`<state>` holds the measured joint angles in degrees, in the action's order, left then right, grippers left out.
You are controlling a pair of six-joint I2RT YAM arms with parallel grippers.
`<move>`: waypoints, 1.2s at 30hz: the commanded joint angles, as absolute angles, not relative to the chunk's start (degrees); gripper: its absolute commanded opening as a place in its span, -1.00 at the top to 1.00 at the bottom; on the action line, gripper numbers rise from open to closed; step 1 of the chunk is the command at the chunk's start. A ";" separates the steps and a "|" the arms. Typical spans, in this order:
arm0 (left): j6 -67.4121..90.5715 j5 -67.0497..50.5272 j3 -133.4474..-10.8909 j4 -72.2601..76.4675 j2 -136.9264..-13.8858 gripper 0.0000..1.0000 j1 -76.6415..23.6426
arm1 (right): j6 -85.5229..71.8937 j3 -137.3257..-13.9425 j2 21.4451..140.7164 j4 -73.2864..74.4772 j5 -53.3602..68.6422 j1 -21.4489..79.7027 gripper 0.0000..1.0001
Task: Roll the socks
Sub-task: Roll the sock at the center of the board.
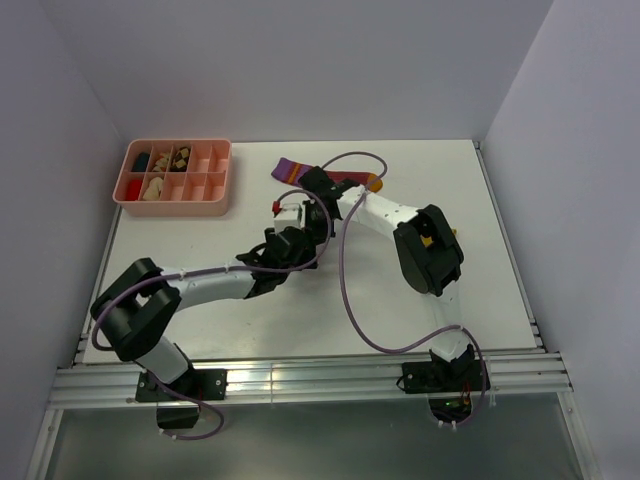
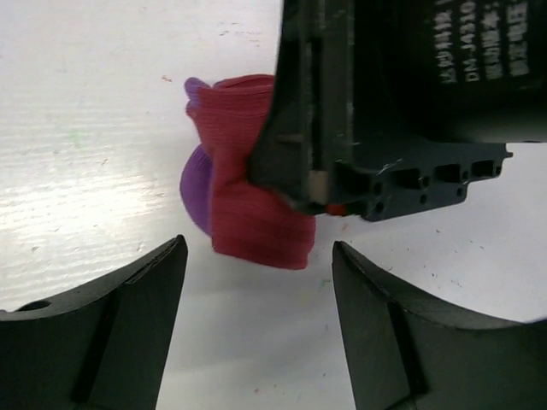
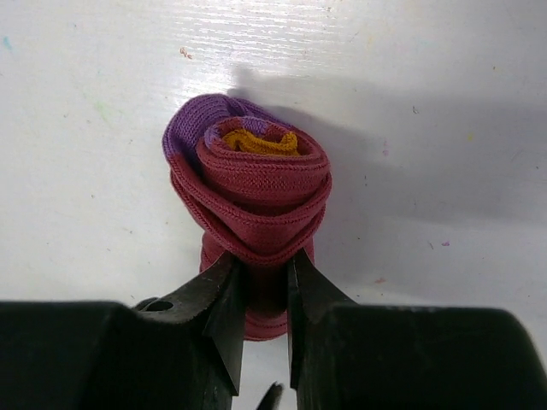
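One of the socks [image 3: 249, 184] is a tight maroon roll, purple cuff outside and orange toe at its core. It stands on the white table. My right gripper [image 3: 263, 256] is shut on a fold of its outer layer. From the left wrist the same roll [image 2: 248, 213] lies just ahead of my left gripper [image 2: 259, 248], which is open and not touching it. The right gripper's black body [image 2: 393, 102] covers the roll's right side. Overhead, both grippers meet mid-table, hiding the roll. A second maroon sock [image 1: 350, 178] lies flat behind them.
A pink compartment tray [image 1: 175, 207] with small items sits at the back left. The right arm's purple cable [image 1: 345, 270] loops across the middle of the table. White walls enclose the table on three sides.
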<state>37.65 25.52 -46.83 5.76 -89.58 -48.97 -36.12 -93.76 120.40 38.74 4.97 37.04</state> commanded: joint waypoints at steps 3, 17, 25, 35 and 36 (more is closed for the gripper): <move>34.28 30.14 -51.32 8.52 -94.47 -0.43 -51.06 | -35.95 -93.43 123.49 45.44 2.20 37.62 1.00; 30.85 37.79 -58.62 5.81 -106.69 -0.14 -53.79 | -37.18 -93.69 124.28 45.35 5.18 37.88 1.00; 35.24 31.22 -54.50 3.16 -105.39 0.99 -53.53 | -41.56 -86.15 118.14 34.67 10.36 37.18 0.89; 43.76 11.71 -42.63 9.04 -95.45 0.99 -42.56 | -48.51 -69.36 105.48 9.07 16.61 33.05 0.00; 44.64 7.77 -41.41 10.88 -94.75 0.99 -41.50 | -48.95 -67.34 104.95 7.49 16.70 32.96 -0.07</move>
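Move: The rolled sock's middle lies about 4 cm ahead of the open left hand, 3 cm to its right and 4 cm below. The right fingers already pinch its near end, its middle about 2 cm ahead and level. From the right hand, the striped sock lies some 16 cm ahead and 2 cm right, the yellow sock 5 cm ahead and 20 cm right, both about 4 cm lower. Left hand dips about 5 cm down, right and forward, pinches the rolled sock, eases left; right fingers open. ##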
